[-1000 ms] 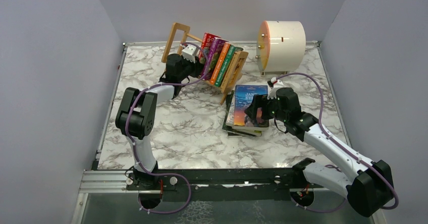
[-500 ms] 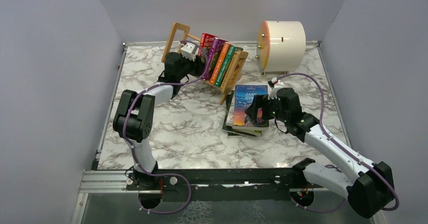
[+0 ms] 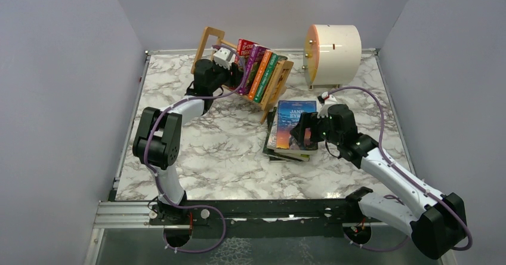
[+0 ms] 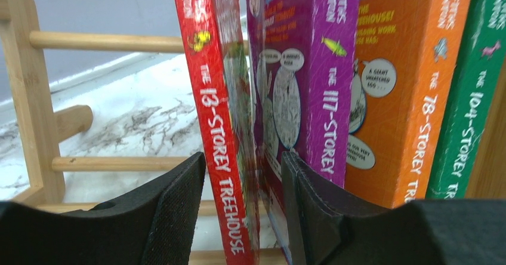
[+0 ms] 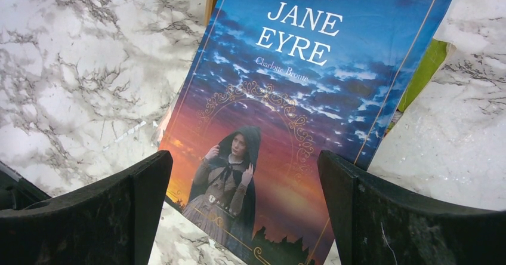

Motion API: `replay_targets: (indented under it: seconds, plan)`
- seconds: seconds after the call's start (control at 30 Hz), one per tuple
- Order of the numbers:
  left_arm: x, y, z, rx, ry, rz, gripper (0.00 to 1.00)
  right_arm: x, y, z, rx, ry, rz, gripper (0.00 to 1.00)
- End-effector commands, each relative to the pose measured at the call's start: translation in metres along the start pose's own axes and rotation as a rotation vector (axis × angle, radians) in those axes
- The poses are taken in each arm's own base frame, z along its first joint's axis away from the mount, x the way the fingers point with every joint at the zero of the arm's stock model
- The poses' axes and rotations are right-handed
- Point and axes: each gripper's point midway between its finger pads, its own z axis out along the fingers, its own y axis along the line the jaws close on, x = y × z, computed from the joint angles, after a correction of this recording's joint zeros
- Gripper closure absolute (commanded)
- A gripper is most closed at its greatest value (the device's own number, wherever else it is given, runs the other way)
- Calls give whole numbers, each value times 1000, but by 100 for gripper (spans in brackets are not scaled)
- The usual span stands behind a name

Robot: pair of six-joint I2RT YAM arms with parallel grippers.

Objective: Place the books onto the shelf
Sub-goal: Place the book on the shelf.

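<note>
The light-wood shelf (image 3: 206,43) stands tilted at the back, holding a red book (image 4: 216,122), a purple one (image 4: 310,68), an orange one (image 4: 406,98) and a green one (image 4: 471,98) upright. My left gripper (image 4: 243,211) is open at the shelf's left side (image 3: 234,68). The red book's spine stands between its fingers, with a gap to the right pad. More books lie in a flat stack (image 3: 292,122) on the table, a blue Jane Eyre (image 5: 298,98) on top and a green cover (image 5: 426,68) under it. My right gripper (image 5: 244,205) hovers open over the stack's near end.
A cream cylindrical drum (image 3: 333,50) stands at the back right, close to the shelf's right end. The marble table (image 3: 209,157) is bounded by grey walls on three sides. The shelf's empty left half shows bare rails (image 4: 107,41).
My left gripper's jaws have opened off the red book, which stays standing in the shelf. The left arm has shifted slightly. The right arm has not moved.
</note>
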Motion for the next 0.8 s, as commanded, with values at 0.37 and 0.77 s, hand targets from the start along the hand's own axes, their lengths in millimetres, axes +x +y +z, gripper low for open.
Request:
replay_targets:
  seconds: [0.37,0.77]
  plan:
    - [-31,-11,15,81,-64,2,61,-5,-1,-3,18,-19,3,9]
    - [-35,-17,14,105,-74,1,89,-4,-1,-2,18,-16,3,9]
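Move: The red 13-Storey book leans in the shelf with its spine already between the left hand's open fingers; its middle is about 6 cm ahead, 3 cm right and 3 cm above the hand point. The purple book's middle is some 3 cm right of the red one's and 1 cm nearer the robot, with the orange one some 4 cm farther right and 2 cm nearer. From the right hand the red book lies roughly 24 cm ahead, 19 cm left and 8 cm higher. Upward first, by about 2.5 cm and slightly forward, the left hand travels with its fingers part-open around the red book's spine. It then sinks about 1 cm, easing right towards the purple book to end about 1 cm over in all, while the fingers close and pinch the spine from both sides. ##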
